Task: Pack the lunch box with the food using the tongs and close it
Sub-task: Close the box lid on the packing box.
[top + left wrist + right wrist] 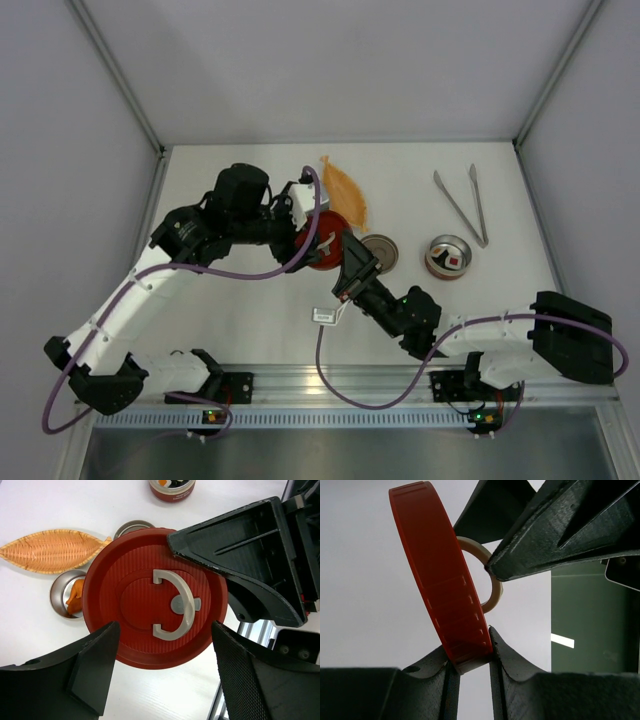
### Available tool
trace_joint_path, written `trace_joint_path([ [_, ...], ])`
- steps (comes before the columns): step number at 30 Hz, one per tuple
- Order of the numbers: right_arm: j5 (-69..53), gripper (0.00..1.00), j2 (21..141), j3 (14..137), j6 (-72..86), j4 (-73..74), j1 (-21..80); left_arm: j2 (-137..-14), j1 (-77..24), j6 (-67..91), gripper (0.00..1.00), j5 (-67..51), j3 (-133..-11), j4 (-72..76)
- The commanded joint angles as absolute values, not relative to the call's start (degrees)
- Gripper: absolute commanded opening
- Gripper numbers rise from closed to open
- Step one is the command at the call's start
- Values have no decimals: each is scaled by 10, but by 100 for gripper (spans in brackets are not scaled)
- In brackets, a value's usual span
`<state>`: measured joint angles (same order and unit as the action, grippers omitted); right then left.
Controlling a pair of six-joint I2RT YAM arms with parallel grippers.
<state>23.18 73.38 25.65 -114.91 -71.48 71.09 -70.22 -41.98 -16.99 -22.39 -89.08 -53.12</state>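
Note:
My right gripper (470, 655) is shut on the rim of the lunch box's red lid (437, 580), holding it edge-on. In the left wrist view the lid (150, 630) faces the camera with its pale handle (175, 605). My left gripper (164, 635) is open, one finger on either side of the lid's near edge, touching nothing. The red lunch box (447, 257) stands on the right with food in it. Orange-brown food (75, 592) lies in a small steel cup (57, 587) partly hidden by the lid. The tongs (460, 205) lie at the back right, untouched.
An orange woven leaf-shaped dish (343, 192) lies at the back behind the lid. A flat round metal piece sits just right of the lid. A small white tag (323, 315) hangs near the right arm's cable. Grey walls enclose the white table (240, 310).

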Motion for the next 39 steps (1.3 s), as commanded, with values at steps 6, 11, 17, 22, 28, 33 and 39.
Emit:
trace_joint_path([
  [6, 244, 0, 730, 279, -1213, -729, 722, -708, -428, -186, 65, -184, -883, -496],
  [11, 244, 0, 724, 275, -1212, -731, 727, -708, -428, -187, 48, -174, -881, -492],
  [17, 250, 0, 722, 275, -1210, -727, 727, -704, -428, -188, 36, -209, -882, -494],
  [22, 282, 0, 720, 292, -1201, -695, 727, -699, -428, -190, 10, -243, -885, -500],
  [28, 368, 68, 681, 339, -1122, -585, 727, -693, -428, -206, 0, -245, -879, -509],
  [33, 401, 100, 568, 369, -924, -230, 721, -683, -427, -225, 0, -257, -876, -508],
  [39, 325, 99, 437, 494, -639, 195, 719, -680, -426, -250, 0, -286, -854, -505],
])
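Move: The red lid's grey handle is just off the left hand's open fingertips, about 1 cm ahead, 2 cm to the right and 2 cm lower. From the right hand, which already pinches the lid's rim, the handle is roughly 4 cm ahead, 4 cm left and 1 cm up. Some 29 cm below the left hand are the steel bowl with chicken, about 11 cm ahead, and the grey lid, about 6 cm ahead and 11 cm right. Easing barely 1 cm forward and slightly down, the left hand shuts its wide-open fingers on the red lid's handle and keeps hold, drifting back a little. The right hand holds the rim still until that grip is made, then opens wide, slips about 2 cm forward and swings off some 7 cm to the right, its wrist tipping down about 30 degrees. ##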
